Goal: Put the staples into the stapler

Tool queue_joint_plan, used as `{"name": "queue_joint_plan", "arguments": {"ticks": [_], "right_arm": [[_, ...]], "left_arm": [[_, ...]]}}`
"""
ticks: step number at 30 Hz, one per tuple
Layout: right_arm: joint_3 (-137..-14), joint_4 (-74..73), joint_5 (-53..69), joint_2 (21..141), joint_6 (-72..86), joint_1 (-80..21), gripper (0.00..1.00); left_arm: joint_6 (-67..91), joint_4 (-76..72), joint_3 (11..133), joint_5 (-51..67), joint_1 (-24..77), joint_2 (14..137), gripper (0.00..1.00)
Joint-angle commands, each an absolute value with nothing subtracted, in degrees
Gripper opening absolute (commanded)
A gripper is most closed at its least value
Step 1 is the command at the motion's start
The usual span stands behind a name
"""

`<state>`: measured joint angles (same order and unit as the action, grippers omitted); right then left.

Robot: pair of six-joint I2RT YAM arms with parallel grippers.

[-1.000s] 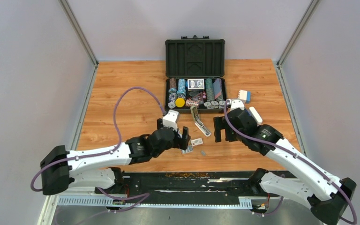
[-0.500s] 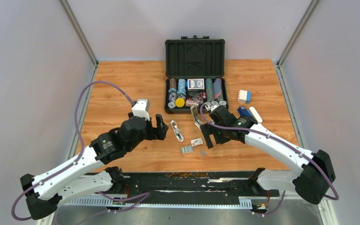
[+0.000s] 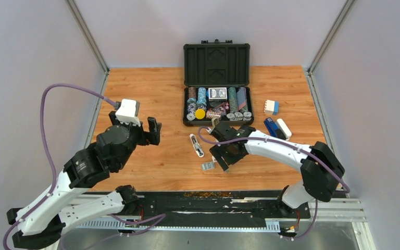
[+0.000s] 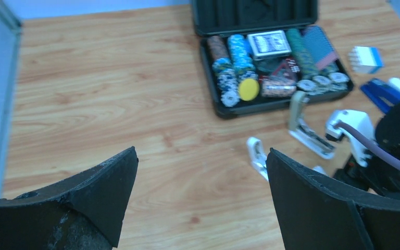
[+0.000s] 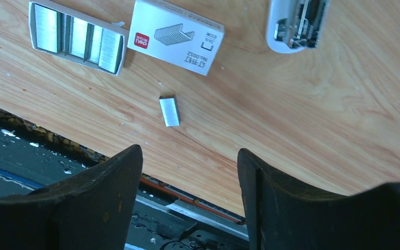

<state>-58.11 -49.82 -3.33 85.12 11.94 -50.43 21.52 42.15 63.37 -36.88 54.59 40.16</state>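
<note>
In the right wrist view the white tray of staples [image 5: 75, 37] lies flat, and its white sleeve [image 5: 176, 35] rests just right of it. A loose staple strip [image 5: 169, 111] sits on the wood just ahead of my right gripper [image 5: 187, 153], which is open with nothing between its fingers. The stapler's pale end [image 5: 297, 21] shows at the top right. From above, my right gripper [image 3: 222, 160] hangs beside the tray [image 3: 207, 166]. The left wrist view shows the stapler [image 4: 310, 139] hinged open. My left gripper [image 3: 153, 129] is open and far left of everything.
An open black case [image 3: 216, 62] of poker chips and cards stands behind. A dark blue stapler [image 3: 272, 126], a white oblong [image 3: 284, 128] and a small white-blue box [image 3: 271, 107] lie at the right. A small white item [image 3: 196, 145] lies left of the right gripper. The table's near edge [image 5: 151, 182] is close below the loose strip.
My left arm has pulled back to the left and upward, away from the staples. My right gripper has swung left over the sleeve, beside the tray, and its jaws have narrowed somewhat.
</note>
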Motion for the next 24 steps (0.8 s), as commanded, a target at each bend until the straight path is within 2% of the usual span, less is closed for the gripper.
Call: {"name": "queue_joint_plan", "arguments": {"ticks": [1, 8, 11, 24], "right_arm": [[-61.72, -48.29, -3.37, 89.38, 9.93, -52.8, 0.65], [-64.59, -49.02, -3.75, 95.73, 8.14, -55.79, 0.54], [-65.35, -49.0, -3.69, 97.64, 7.53, -55.91, 0.47], [-66.11, -48.72, -4.71, 102.45, 5.67, -55.99, 0.34]], "left_arm": [[12.41, 39.1, 59.42, -48.73, 54.32, 38.24, 1.0], [10.14, 26.89, 44.71, -53.48, 54.25, 31.8, 1.0], [9.61, 27.18, 44.45, -55.67, 54.18, 31.35, 1.0], [7.91, 25.85, 43.33, -56.43, 53.18, 31.32, 1.0]]}}
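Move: The right hand is over the loose staple stick, which lies about 6 cm below the fingertips, some 2 cm to the left and 1 cm back. The white staple box lies about 3 cm ahead of this hand and 4 cm left; the open tray of staples is roughly 9 cm left and 1 cm ahead. The open stapler's middle is some 11 cm ahead and 3 cm left. From the raised, empty left hand, the stick is about 22 cm right, 4 cm back and 32 cm below. The right hand sinks about 5 cm towards the loose staple stick, easing some 2.5 cm left as it comes and turning about 10 degrees counter-clockwise, while its fingers close from well open to roughly a third and bring the tips to either side of the stick without a visible touch. Clear of the work, the empty left hand draws off about 6 cm to its left, dips some 7 cm and comes back up a little, rolling its left side up and swinging counter-clockwise with its fingers still wide open. ##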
